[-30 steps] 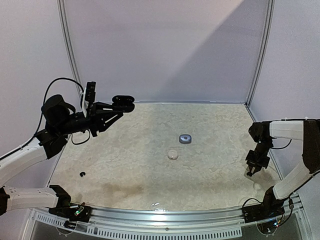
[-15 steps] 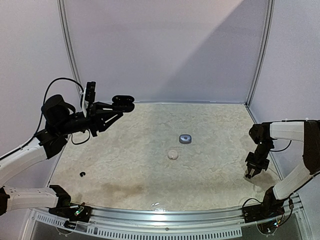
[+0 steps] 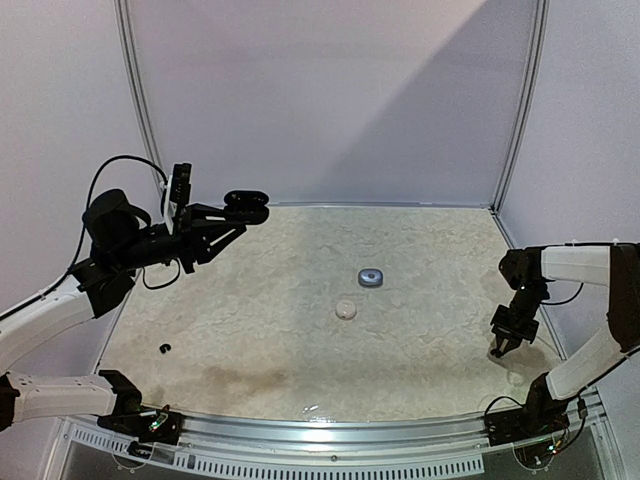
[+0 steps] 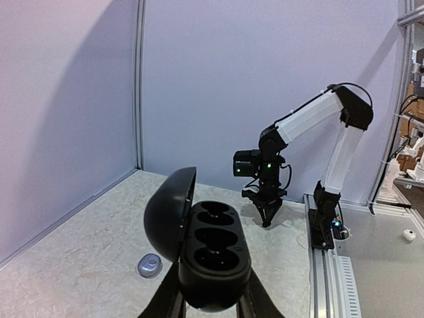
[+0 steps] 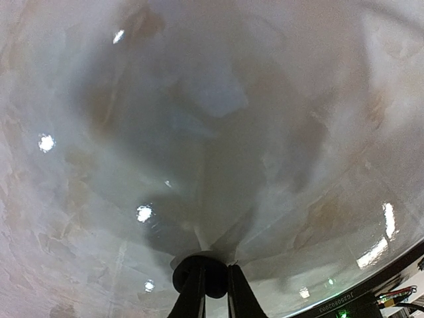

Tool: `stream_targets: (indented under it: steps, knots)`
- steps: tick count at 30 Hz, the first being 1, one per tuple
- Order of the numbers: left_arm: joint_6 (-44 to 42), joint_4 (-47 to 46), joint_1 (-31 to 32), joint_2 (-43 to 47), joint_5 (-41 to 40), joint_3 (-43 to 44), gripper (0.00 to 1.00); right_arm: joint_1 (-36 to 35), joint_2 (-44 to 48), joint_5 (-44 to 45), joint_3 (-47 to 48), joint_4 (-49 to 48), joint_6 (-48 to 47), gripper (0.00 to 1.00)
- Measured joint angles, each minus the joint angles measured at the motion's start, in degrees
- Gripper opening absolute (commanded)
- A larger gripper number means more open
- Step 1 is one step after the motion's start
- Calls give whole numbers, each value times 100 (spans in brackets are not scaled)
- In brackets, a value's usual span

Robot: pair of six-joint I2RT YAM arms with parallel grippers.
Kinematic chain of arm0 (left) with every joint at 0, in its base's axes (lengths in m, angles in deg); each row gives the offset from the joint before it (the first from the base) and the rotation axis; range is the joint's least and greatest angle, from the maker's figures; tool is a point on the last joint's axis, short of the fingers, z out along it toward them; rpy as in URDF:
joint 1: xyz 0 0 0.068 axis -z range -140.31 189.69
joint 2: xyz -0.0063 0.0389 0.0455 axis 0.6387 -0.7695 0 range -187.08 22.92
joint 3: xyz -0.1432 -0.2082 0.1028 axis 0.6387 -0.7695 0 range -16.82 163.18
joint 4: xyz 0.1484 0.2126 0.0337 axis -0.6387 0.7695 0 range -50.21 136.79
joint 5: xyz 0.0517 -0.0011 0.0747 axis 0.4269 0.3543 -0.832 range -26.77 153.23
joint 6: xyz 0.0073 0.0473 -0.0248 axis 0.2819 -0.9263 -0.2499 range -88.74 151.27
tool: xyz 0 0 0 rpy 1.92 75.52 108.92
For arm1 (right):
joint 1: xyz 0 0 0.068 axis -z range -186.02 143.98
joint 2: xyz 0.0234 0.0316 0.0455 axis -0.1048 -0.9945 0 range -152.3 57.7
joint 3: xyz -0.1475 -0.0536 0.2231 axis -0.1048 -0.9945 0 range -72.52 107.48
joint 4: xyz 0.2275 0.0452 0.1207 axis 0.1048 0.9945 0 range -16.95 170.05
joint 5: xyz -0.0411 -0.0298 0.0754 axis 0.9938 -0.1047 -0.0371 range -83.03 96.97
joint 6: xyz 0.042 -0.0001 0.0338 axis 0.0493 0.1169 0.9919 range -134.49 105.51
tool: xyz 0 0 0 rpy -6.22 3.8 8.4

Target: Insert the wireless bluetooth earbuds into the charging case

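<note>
My left gripper [image 3: 235, 215] is raised at the back left and shut on the black charging case [image 3: 247, 200]. The case's lid stands open in the left wrist view, showing the case [image 4: 212, 255] with its dark empty wells. My right gripper [image 3: 497, 349] points down at the tabletop near the right edge. In the right wrist view the gripper [image 5: 211, 271] has its fingers nearly together on a small round black earbud [image 5: 213, 281], right at the table surface. Another black earbud [image 3: 164, 348] lies on the table at the near left.
A silvery-grey case [image 3: 371, 277] lies mid-table and also shows in the left wrist view [image 4: 150, 266]. A small white round piece [image 3: 345, 309] sits just in front of it. The metal rail [image 3: 330, 425] runs along the table's near edge, and pale walls enclose the table.
My right gripper has moved a little nearer to the table's right front. The left arm and the open case have not moved.
</note>
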Motion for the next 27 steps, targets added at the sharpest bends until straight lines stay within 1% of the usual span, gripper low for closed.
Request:
stream_targets:
  steps: [7,19,24,27]
  knots:
    - [-2,0,0,0,-2,0,0,-2,118,-33,-59,-9,0,0]
    - [-39,-42,0,0,-11,0,0,-149,710,-46,-83,52,46,0]
    - [-85,-44,0,-44,-17,0,0,-525,734,96,42,26,66,0]
    - [-197,-55,0,-96,-90,0,0,-929,831,404,555,-2,105,0]
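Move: The open black charging case, held up in the left gripper, is where the right hand's black earbud is bound: about 53 cm to the right hand's left, 5 cm ahead and 33 cm higher. Near table level, the pink case lies some 37 cm left and 11 cm ahead of the right hand, the purple case about 29 cm left and 21 cm ahead. From the left hand, the black case is right at the fingertips, 2 cm to its right, 1 cm ahead and 1 cm above. The black earbud, already between the right fingertips, is carried up off the table, slowly for the first couple of centimetres, then quickly forward and up with some leftward travel towards the open black case, about 7 cm in all. The right fingers stay shut on the earbud while the wrist swings them forward some 15 degrees; the left hand keeps holding the case practically still. ##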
